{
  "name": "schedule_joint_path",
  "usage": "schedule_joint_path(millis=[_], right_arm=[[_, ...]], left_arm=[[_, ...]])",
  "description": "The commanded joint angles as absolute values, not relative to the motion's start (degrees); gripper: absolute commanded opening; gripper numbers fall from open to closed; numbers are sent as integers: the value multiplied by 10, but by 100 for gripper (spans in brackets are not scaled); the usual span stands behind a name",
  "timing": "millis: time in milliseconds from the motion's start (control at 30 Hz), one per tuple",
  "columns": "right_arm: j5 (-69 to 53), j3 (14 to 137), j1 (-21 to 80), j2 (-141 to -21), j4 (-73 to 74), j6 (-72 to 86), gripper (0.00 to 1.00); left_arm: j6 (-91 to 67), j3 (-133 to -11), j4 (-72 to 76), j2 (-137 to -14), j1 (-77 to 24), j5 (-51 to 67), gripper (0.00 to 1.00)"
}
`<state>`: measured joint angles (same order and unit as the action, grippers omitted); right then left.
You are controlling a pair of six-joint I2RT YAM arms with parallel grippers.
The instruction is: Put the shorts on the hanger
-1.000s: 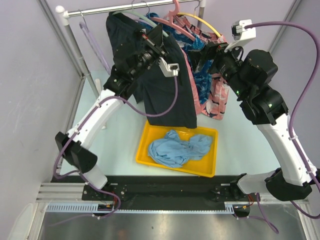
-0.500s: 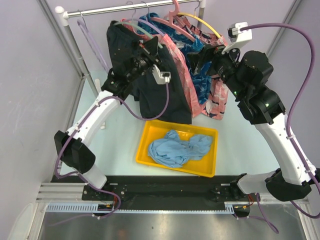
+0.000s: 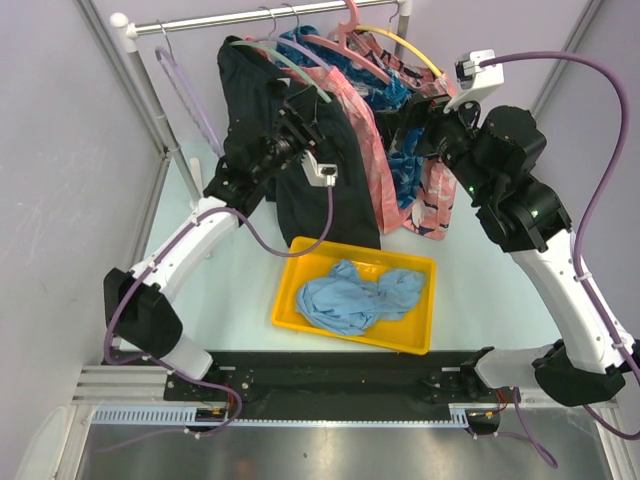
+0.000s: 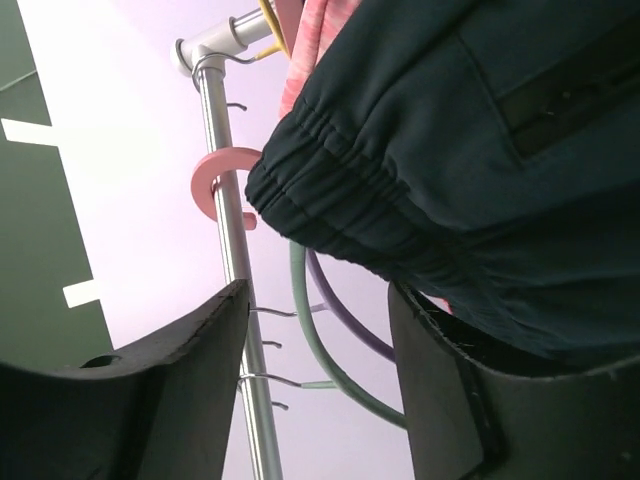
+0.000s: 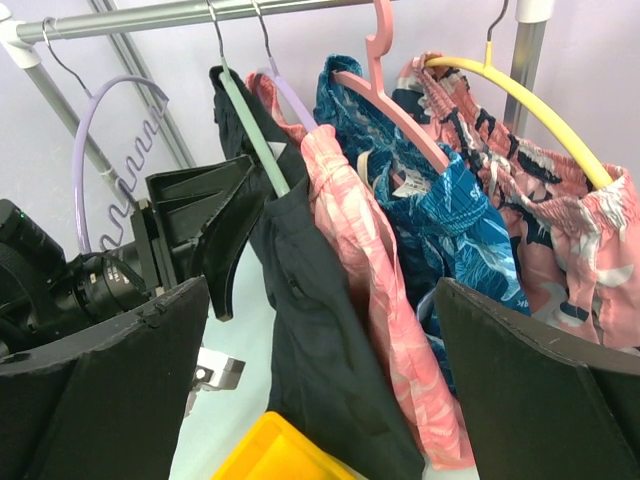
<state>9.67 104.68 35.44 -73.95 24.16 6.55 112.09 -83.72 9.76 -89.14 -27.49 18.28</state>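
The dark navy shorts (image 3: 330, 190) hang draped over the mint-green hanger (image 3: 268, 55), whose hook is on the rail (image 3: 250, 16). My left gripper (image 3: 298, 112) is open and empty just in front of the shorts, below the hanger. In the left wrist view its jaws (image 4: 318, 300) stand wide apart under the shorts' waistband (image 4: 420, 190), with the hanger's arc (image 4: 305, 340) beyond them. My right gripper (image 3: 408, 108) is open and empty to the right. The right wrist view shows the shorts (image 5: 320, 340) and the hanger (image 5: 250, 120) between its fingers (image 5: 320, 290).
Pink patterned shorts (image 3: 355, 120) hang right beside the dark shorts, then blue and pink patterned garments (image 3: 415, 170) on pink and yellow hangers. A bare lavender wavy hanger (image 3: 185, 90) hangs at the left. A yellow tray (image 3: 296, 262) below holds a light blue garment (image 3: 355, 295).
The left gripper has drawn back down and to the left, away from the hanger's top. The shorts have swung back toward the rail and hang freely. The right arm has barely moved.
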Motion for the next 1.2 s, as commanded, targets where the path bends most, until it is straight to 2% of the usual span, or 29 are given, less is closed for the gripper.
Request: schedule_joint_path(millis=[0, 167, 200, 333, 500, 633, 733, 900, 1100, 1167], right_arm=[[99, 1032, 352, -715, 221, 57, 100], [102, 1002, 352, -702, 214, 42, 100], [105, 989, 352, -695, 208, 37, 100], [112, 962, 352, -686, 200, 23, 100], [115, 930, 350, -676, 205, 11, 100], [113, 879, 346, -657, 235, 19, 100], [83, 853, 324, -642, 275, 20, 100], [-10, 807, 274, -627, 353, -23, 100], [-68, 766, 228, -616, 417, -98, 100], [-82, 758, 221, -617, 432, -125, 100]], left_arm=[[1119, -813, 127, -839, -273, 186, 66], [1102, -770, 98, -779, -275, 184, 83], [1101, -747, 81, -751, -275, 185, 99], [1057, -691, 21, -677, -282, 192, 100], [959, -647, -97, -590, -338, 162, 100], [780, -633, -191, -540, -430, 77, 100], [648, -651, -263, -553, -472, 1, 100], [437, -700, -424, -591, -472, -9, 100], [259, -600, -399, -550, -463, -36, 100], [220, -574, -409, -549, -421, 14, 100]])
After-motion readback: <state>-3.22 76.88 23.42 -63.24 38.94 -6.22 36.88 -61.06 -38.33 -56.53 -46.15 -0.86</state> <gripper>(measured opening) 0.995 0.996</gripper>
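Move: The green hanger, already on the rail with the dark shorts on it, has its middle about 15 cm ahead of my left hand, 6 cm to its left and 5 cm above. The shorts' middle is roughly 10 cm ahead, 3 cm left and 15 cm below; the pink shorts hang some 12 cm ahead, 8 cm right and 15 cm below. The yellow tray lies about 18 cm back, 11 cm right and 40 cm below. From my right hand the hanger is some 28 cm ahead, 22 cm left and 3 cm lower. I finish opening my half-open left fingers and draw that hand back nearly level, clear of the hanger's near end, then let it sink towards the tray: about 22 cm back and 20 cm down in all, tipping some 75 degrees downward. My right hand, open and empty, sinks about 21 cm beside the hanging clothes, easing right and tilting down. ##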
